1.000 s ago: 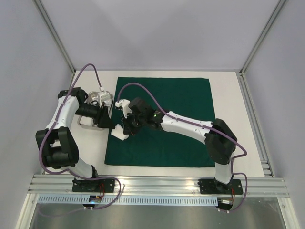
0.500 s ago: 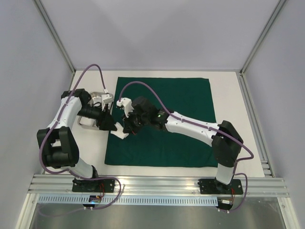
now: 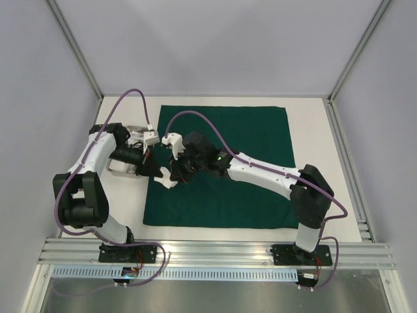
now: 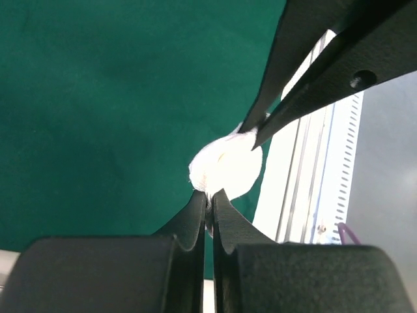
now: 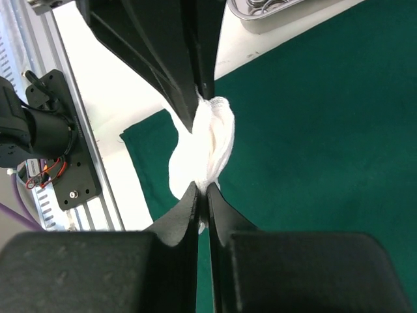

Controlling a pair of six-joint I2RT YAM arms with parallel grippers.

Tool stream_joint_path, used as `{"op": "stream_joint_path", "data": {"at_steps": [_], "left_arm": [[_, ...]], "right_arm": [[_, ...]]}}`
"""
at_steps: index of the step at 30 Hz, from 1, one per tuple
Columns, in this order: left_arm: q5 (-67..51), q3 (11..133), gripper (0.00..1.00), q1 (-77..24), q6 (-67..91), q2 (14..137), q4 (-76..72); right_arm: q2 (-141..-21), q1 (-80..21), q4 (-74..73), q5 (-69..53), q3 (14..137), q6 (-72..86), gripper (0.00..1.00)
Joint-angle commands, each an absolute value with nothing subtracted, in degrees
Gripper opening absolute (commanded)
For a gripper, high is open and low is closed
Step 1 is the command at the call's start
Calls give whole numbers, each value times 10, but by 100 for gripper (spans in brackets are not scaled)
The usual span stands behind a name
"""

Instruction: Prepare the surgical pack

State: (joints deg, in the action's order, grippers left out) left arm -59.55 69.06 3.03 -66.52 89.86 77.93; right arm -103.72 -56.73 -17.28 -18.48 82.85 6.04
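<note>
The dark green cloth point(image 3: 228, 163) of the surgical pack lies spread flat on the table. Above its near-left corner a bunched white gauze square point(image 3: 165, 181) hangs between both grippers. My left gripper point(image 4: 210, 194) is shut on one end of the gauze point(image 4: 226, 166). My right gripper point(image 5: 207, 190) is shut on the other end of the gauze point(image 5: 203, 147). The two sets of fingers point at each other, tips a few centimetres apart. A shiny steel tray point(image 3: 122, 168) stands just left of the cloth, partly hidden by my left arm; metal instruments point(image 5: 264, 5) lie in it.
An aluminium rail point(image 3: 215, 251) runs along the near table edge, close to the cloth's front. White table point(image 3: 309, 130) shows to the right of the cloth. Enclosure walls and frame posts point(image 3: 77, 55) bound the back and sides.
My left gripper has swung in toward the gauze and closed on it. The right gripper kept its grip and rose slightly.
</note>
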Motion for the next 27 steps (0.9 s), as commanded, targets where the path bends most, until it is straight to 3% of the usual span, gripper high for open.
{"op": "stream_joint_path", "data": {"at_steps": [1,4,7,10,16,27], "left_arm": [[-628,712,0,30,-654,896,847],[-601,713,0,31,-550,889,780],[-547,720,0,47,-464,883,722],[-521,746,0,102,-433,892,709],[-470,814,0,185,-425,964,741],[-441,868,0,235,-363,1105,701]], "right_arm": [[-1010,-562,-147,-168,826,65,7],[-1009,-555,-148,-139,823,83,52],[-1008,-545,-153,-116,817,104,65],[-1004,-534,-153,-116,806,116,70],[-1004,-531,-148,-118,795,125,70],[-1009,-531,-138,-133,779,135,70]]}}
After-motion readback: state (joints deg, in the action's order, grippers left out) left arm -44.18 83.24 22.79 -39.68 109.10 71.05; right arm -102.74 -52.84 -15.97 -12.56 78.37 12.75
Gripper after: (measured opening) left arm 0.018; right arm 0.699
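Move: The gauze is stretched between both sets of fingertips, its middle about 3 cm right of the left hand and 3 cm left of the right hand. From the left hand the metal tray's middle lies roughly 12 cm ahead, 14 cm to the left and 14 cm below. The white packets in it are some 15 cm ahead and 11 cm left. The tray is about 12 cm ahead and 19 cm left of the right hand. The right fingers open wide and let go of the gauze, backing off a few centimetres forward and to the right. The left hand keeps its pinch on the gauze, waits for that release to begin, then sweeps about 14 cm left and 8 cm forward to over the tray's near part, turning some 35 degrees counter-clockwise and sinking about 6 cm at the end. ##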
